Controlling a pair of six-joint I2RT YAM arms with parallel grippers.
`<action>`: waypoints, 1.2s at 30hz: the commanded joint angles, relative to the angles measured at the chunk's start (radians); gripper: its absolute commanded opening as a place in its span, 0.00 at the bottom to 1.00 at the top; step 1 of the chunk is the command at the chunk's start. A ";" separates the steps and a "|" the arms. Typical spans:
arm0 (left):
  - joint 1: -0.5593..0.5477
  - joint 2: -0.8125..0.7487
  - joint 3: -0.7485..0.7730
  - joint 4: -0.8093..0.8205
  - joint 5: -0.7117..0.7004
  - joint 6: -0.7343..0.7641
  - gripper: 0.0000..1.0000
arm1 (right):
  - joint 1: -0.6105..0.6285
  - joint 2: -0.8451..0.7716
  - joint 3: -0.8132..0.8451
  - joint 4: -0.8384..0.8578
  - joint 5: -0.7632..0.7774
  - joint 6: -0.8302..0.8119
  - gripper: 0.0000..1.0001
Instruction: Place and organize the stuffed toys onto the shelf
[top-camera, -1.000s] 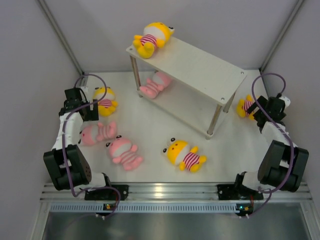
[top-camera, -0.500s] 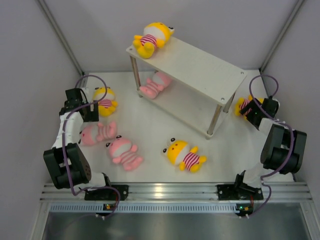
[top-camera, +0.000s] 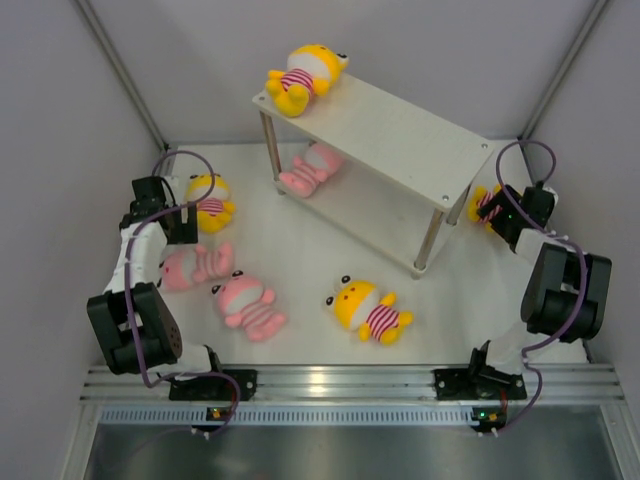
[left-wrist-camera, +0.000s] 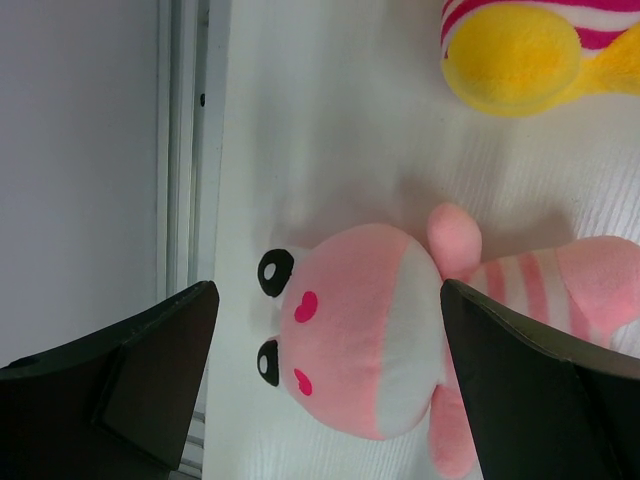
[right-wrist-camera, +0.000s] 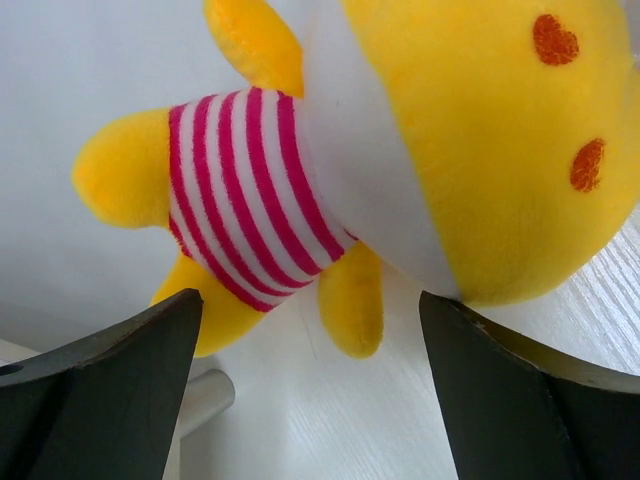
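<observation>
The white shelf (top-camera: 400, 130) stands at the back with a yellow stuffed toy (top-camera: 305, 75) on its top board and a pink one (top-camera: 312, 167) underneath. Two pink toys (top-camera: 190, 267) (top-camera: 248, 303) and two yellow ones (top-camera: 210, 200) (top-camera: 365, 308) lie on the table. My left gripper (top-camera: 178, 232) is open above a pink toy's head (left-wrist-camera: 370, 330), which shows between its fingers (left-wrist-camera: 327, 295) untouched. My right gripper (top-camera: 503, 212) is open right at another yellow toy (top-camera: 485, 203). That toy's striped body (right-wrist-camera: 250, 190) fills the right wrist view above the gripper's gap (right-wrist-camera: 310, 320).
A metal shelf leg (right-wrist-camera: 200, 400) stands just left of the right gripper. The enclosure walls are close behind both arms, and a wall rail (left-wrist-camera: 185, 150) runs beside the left gripper. A yellow toy's foot (left-wrist-camera: 515, 55) lies beyond the pink head.
The right arm has swung in toward the shelf's right end and closed in on the yellow toy there. The left arm has stayed still.
</observation>
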 joint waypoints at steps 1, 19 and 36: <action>-0.001 -0.004 0.037 0.007 -0.015 0.014 0.99 | 0.010 0.011 0.029 0.058 0.024 -0.015 0.90; -0.001 0.001 0.046 0.000 -0.005 0.020 0.99 | -0.062 -0.040 0.202 0.000 -0.041 -0.131 0.00; -0.001 0.004 0.062 -0.016 0.030 0.022 0.99 | 0.083 -0.188 1.101 -0.640 -0.318 -0.628 0.00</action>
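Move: Nearly underneath the open right hand lies the yellow toy in the far right corner, its middle about 4 cm ahead, neither left nor right, and roughly 4 cm lower, legs towards the shelf. The foot of the shelf's nearest leg is about 10 cm to the hand's left and 3 cm back; the front leg's foot is some 19 cm left and 14 cm back. From the left hand the toy is around 70 cm right, 10 cm ahead and 10 cm lower. Dipping about 3 cm and easing 2 cm forward, the right hand shuts its fingers on the yellow toy's near arm, then whips it almost straight up, some 46 cm above its start. Early in the climb it drifts forward and right, then curves back and left, while the wrist tips the fingers up about 40 degrees and rolls right side up. ##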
